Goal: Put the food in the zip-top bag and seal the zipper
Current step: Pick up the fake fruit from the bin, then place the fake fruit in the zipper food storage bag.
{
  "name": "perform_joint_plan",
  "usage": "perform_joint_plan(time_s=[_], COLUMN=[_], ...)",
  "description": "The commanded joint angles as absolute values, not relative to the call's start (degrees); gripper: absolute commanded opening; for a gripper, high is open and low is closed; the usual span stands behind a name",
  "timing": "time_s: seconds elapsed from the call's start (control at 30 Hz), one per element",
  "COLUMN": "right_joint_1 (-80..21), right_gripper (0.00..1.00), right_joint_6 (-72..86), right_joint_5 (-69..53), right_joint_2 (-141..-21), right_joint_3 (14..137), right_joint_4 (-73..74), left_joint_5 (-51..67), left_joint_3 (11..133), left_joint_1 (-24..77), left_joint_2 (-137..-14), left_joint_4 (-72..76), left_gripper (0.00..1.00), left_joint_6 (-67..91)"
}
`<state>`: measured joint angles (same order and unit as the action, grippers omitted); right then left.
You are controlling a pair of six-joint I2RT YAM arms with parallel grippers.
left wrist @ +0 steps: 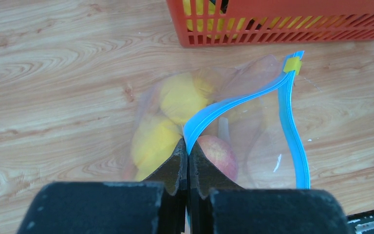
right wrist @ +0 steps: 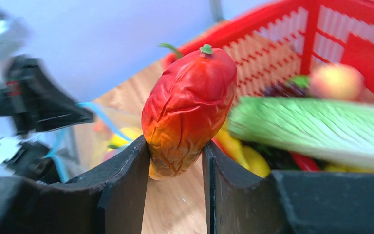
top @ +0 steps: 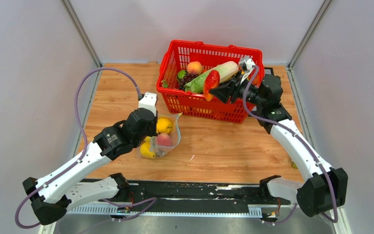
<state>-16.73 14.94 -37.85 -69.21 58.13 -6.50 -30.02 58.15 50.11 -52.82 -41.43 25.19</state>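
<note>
The clear zip-top bag (top: 171,138) is held up left of the basket. It holds two yellow round fruits (left wrist: 182,95), a pinkish peach (left wrist: 220,153) and a banana (top: 147,150). My left gripper (left wrist: 188,148) is shut on the bag's teal zipper strip (left wrist: 292,126) and holds the mouth open; it also shows in the top view (top: 157,122). My right gripper (right wrist: 175,156) is shut on a wrinkled red-orange toy fruit (right wrist: 190,107). It holds the fruit (top: 211,84) in the air at the basket's front wall.
The red basket (top: 209,109) stands at the back middle. It holds a long green-white cabbage (top: 214,74), a peach (top: 194,67), dark grapes and other toy produce. Grey walls close in the table on both sides.
</note>
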Motion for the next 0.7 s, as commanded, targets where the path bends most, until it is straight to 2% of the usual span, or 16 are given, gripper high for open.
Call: perform_joint_plan(time_s=[0.0, 0.1, 0.27, 0.5, 0.67], right_joint_1=[-21.20, -27.54, -39.46, -45.07, -47.53], right_gripper=[0.16, 0.15, 0.16, 0.17, 0.20], right_joint_6=[14.38, 9.56, -7.29, -15.14, -20.62], right_joint_5=[-51.52, -51.83, -47.56, -45.29, -37.86], right_joint_2=[-67.39, -68.08, -69.25, -73.69, -78.79], right_joint_3=[59.82, 61.23, 62.24, 62.94, 64.68], right_joint_4=[-16.01, -11.61, -2.88, -0.28, 5.99], left_joint_5=[-28.69, -27.92, -26.86, -25.75, -20.66], left_joint_3=[58.01, 57.83, 57.62, 57.00, 56.39], left_joint_1=[49.83, 49.83, 49.83, 49.83, 49.88], left_joint_2=[-52.72, -52.73, -52.09, -50.67, -49.79], left_joint_4=[-37.66, -37.12, -37.08, -36.03, -32.33], left_gripper=[0.00, 0.00, 0.00, 0.00, 0.00], left_joint_6=[25.15, 25.54, 26.17, 26.61, 27.33])
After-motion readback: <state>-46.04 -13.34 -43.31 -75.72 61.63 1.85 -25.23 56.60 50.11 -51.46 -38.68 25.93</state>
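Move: The right hand already grips the red pepper clear of the basket. From it the bag's open mouth lies about 18 cm to the left, 15 cm back and some 10 cm lower. The left gripper, holding the bag's rim, is about 22 cm left, 16 back and 9 lower; the basket's middle is 6 cm ahead, 1 left and 17 below. For the left hand, the mouth lies about 5 cm right, 2 ahead and 2 lower. Swing the right gripper back and left, about 14 cm each way, carrying the pepper from the basket to the bag's open mouth. Rise slightly at first, then sink late while still easing left. Turn the wrist some 40 degrees counter-clockwise so the fingers face left, and keep them gripped. Keep the left gripper shut on the rim, letting it drift a little right. ##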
